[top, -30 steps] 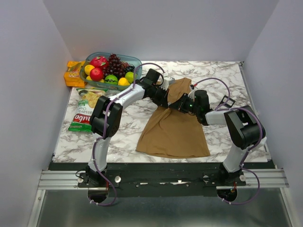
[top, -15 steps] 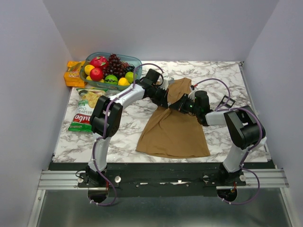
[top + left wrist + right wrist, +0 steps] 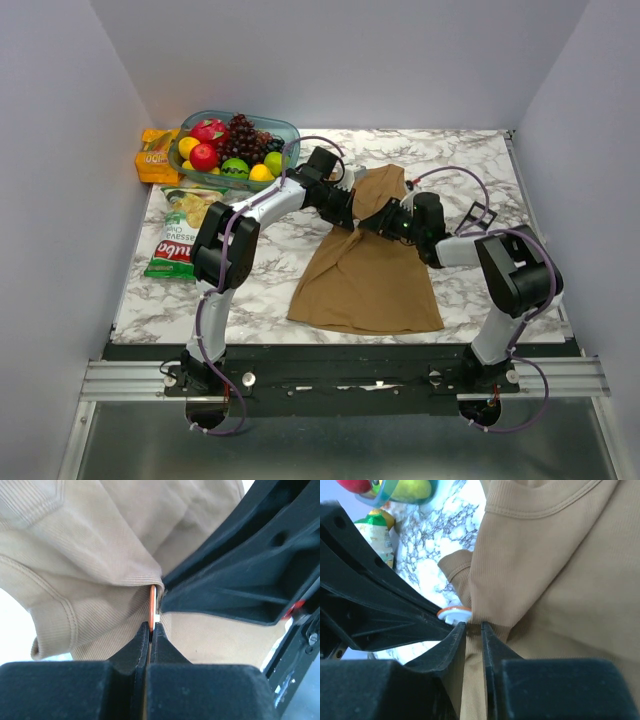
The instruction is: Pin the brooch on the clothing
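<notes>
The clothing (image 3: 370,280), a tan-brown tank top, lies in the middle of the table. It also fills the left wrist view (image 3: 90,555) and the right wrist view (image 3: 555,555). My left gripper (image 3: 352,215) (image 3: 150,626) is shut on the brooch (image 3: 151,605), seen edge-on as a thin orange-rimmed disc pressed against a fold of the top. In the right wrist view the brooch (image 3: 454,612) looks white with an orange rim. My right gripper (image 3: 372,222) (image 3: 473,625) is opening slightly at a fold of the top, right beside the brooch. The two grippers' fingers nearly touch.
A glass bowl (image 3: 285,128) of fruit stands at the back left, with an orange packet (image 3: 155,155) beside it. A green-and-white chips bag (image 3: 180,235) lies on the left. A small black frame (image 3: 478,213) sits to the right of the top.
Both grippers have stayed together at the top's upper left part. I see almost no movement.
</notes>
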`<move>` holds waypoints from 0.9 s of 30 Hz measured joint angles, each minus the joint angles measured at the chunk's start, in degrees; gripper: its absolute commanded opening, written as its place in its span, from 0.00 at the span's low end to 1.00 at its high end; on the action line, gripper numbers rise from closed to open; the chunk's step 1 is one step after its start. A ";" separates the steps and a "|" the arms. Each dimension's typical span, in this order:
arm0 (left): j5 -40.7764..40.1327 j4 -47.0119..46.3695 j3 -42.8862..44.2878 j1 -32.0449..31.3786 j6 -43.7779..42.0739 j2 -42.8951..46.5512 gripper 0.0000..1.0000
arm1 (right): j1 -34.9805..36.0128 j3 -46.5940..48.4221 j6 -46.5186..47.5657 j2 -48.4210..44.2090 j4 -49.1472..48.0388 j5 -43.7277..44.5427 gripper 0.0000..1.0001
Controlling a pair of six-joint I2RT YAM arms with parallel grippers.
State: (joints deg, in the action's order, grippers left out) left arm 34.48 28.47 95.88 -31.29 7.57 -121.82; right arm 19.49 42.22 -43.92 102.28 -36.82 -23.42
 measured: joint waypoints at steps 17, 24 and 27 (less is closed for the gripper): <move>-1.29 1.33 -0.17 0.04 -0.81 0.13 0.99 | -0.85 -1.68 3.85 -12.98 5.27 4.90 0.66; -2.60 0.61 -2.82 2.21 -2.16 4.98 0.99 | -0.87 -3.21 6.25 -17.18 10.47 6.54 0.66; -2.62 -0.11 -2.73 4.70 -2.38 6.54 0.99 | -1.11 -3.76 7.50 -18.80 12.90 7.80 0.67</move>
State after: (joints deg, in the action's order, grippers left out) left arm 31.86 28.36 93.14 -26.59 5.19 -115.28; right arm 18.37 38.46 -36.42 83.48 -23.92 -15.62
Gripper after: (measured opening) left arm 0.988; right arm 0.661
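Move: Right at the left hand's shut fingertips is the brooch, its middle about 1 cm right of and 1 cm below the hand point, against a clothing fold. The clothing's middle lies some 9 cm back and 3 cm right of that hand, 4 cm below; the fruit basket about 19 cm ahead and 28 cm left. From the right hand, the brooch is about 2 cm left, level fore and aft; the black frame sits some 26 cm right and 2 cm ahead, 4 cm below. Backing away from the clothing first, the right hand opens its fingers wider and rises about 6 cm, then drifts right and slightly back. The left hand barely moves with the brooch still in its fingers, then spreads them wide, lets go of the brooch and pulls off left, up and forward, about 6 cm in all. ##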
